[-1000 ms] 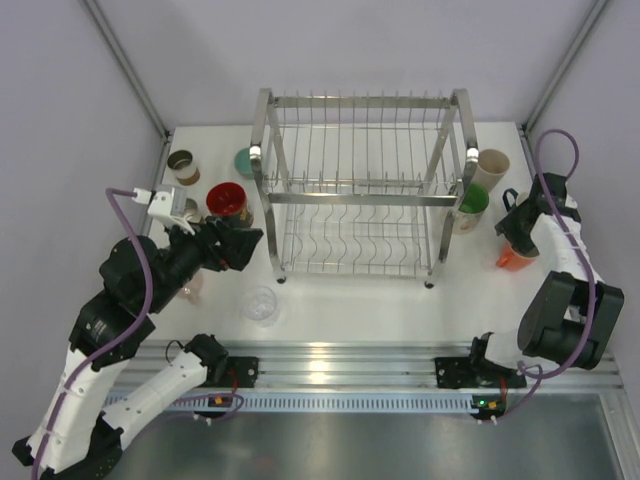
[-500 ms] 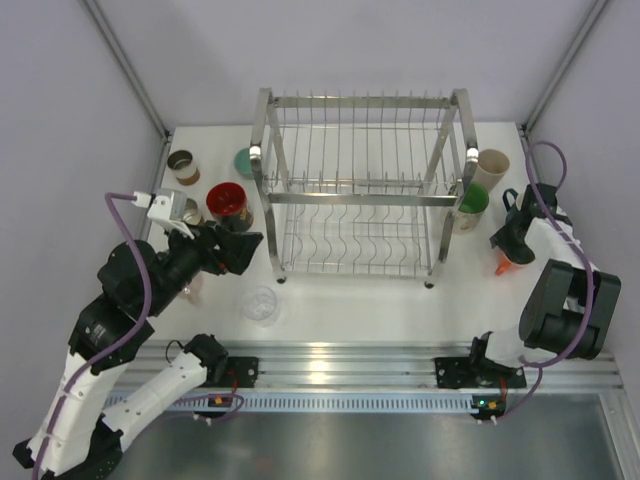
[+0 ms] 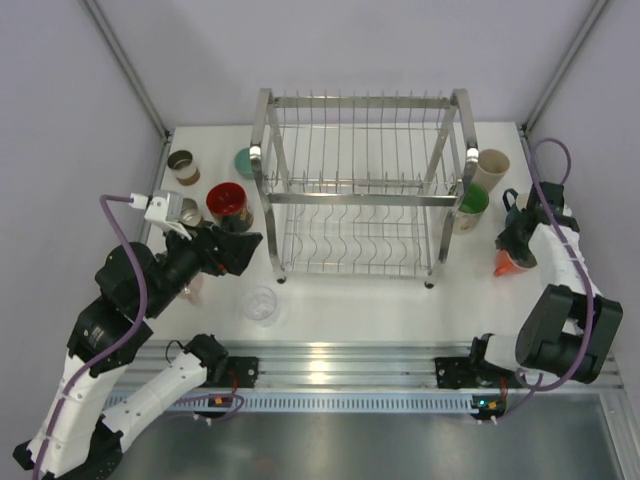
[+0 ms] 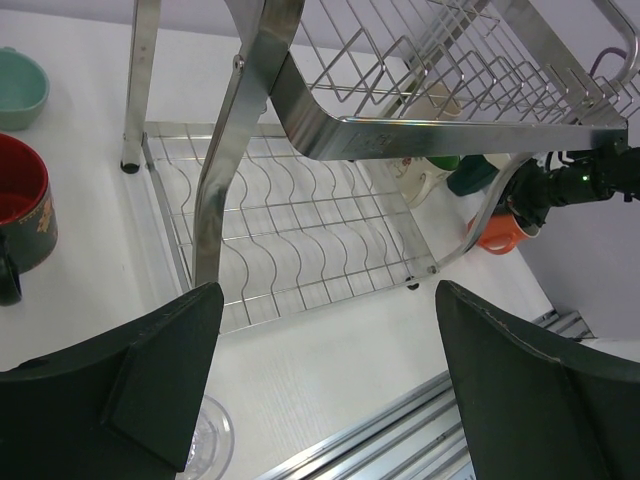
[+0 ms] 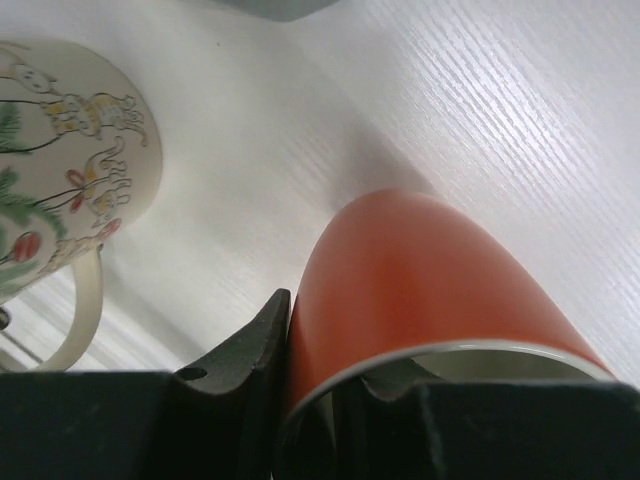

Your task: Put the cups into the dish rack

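The orange cup (image 3: 508,262) (image 5: 440,290) stands at the table's right side, right of the dish rack (image 3: 360,200) (image 4: 300,110). My right gripper (image 3: 516,244) (image 5: 325,340) is shut on its rim, one finger outside the wall and one inside. My left gripper (image 3: 244,246) (image 4: 328,300) hangs open and empty by the rack's front left post. Left of the rack stand a black mug with a red inside (image 3: 228,200) (image 4: 20,215), a teal cup (image 3: 243,162) and a brown paper cup (image 3: 183,165). A clear cup (image 3: 261,303) sits in front.
A tall beige cup (image 3: 490,168) and a green cup (image 3: 472,205) stand by the rack's right posts. A cream mug with drawings (image 5: 70,150) sits close to the orange cup. The aluminium rail (image 3: 340,355) runs along the near edge.
My right gripper has closed its fingers onto the orange cup's rim and shifted slightly. The left arm has barely moved.
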Controlling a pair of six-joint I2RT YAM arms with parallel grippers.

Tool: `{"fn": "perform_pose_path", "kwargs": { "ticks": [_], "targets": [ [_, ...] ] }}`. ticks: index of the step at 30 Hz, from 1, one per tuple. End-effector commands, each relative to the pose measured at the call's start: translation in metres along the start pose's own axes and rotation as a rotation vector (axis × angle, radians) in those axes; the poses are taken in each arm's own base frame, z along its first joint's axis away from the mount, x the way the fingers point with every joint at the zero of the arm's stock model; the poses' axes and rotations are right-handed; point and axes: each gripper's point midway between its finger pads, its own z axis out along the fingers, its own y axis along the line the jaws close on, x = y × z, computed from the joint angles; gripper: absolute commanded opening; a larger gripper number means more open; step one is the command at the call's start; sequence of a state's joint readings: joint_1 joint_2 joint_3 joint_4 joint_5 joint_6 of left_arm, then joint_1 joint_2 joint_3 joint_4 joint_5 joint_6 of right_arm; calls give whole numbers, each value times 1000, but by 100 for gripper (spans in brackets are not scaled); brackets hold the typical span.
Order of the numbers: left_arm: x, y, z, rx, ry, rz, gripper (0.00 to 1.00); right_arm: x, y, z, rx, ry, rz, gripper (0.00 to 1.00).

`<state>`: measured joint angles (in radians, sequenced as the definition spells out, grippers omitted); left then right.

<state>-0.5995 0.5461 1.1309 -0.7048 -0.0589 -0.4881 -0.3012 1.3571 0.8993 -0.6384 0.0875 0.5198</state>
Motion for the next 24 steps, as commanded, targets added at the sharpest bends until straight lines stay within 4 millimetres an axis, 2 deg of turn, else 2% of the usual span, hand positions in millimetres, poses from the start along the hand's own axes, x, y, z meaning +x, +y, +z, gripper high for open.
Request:
{"fn": "perform_pose_path", "kwargs": {
  "ticks": [1, 3, 9, 13, 19, 23, 24],
  "targets": [
    [-12, -11, 3, 42, -37, -11, 93, -40, 19, -44, -92, -158, -20, 0],
    [-13, -11, 2, 43, -42, -18, 93, -44, 19, -50, -98, -185, -20, 0],
    [-11, -13, 1, 53, -36, -34, 92, -38, 33, -49, -175, -154, -50, 0],
    [-12, -15, -2, 64, -40, -39, 92, -46, 36, -62, -194, -187, -45, 0],
    [-16, -20, -5, 82, -48, -39, 91, -72, 40, -109, -216, -298, -15, 0],
    [-24, -26, -8, 105, -58, -32, 92, -102, 46, -160, -258, -428, 4, 0],
    [-22, -33, -9, 140, -37, -28, 93, -104, 47, -169, -263, -440, 4, 0]
  ]
}}
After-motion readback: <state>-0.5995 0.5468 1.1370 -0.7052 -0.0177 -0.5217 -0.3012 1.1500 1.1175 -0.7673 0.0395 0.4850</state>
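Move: The orange cup is already pinched in the right hand. The dish rack's lower tier has its middle about 37 cm to this hand's left, 5 cm ahead and 5 cm below; for the left hand that middle is some 16 cm ahead, 20 cm to the right and 33 cm down. The teal mug stands about 9 cm ahead of the right hand and 3 cm right, the green-lined mug 9 cm ahead and 11 cm left, both some 3 cm lower. The orange cup, its wall still held between the right hand's closed fingers, is carried almost straight up about 12 cm beside the teal mug. The right hand climbs some 4 cm, nearly stops, then rises faster, the wrist tipping the fingertips up and outward by about 15 degrees; the grip stays as it was. ##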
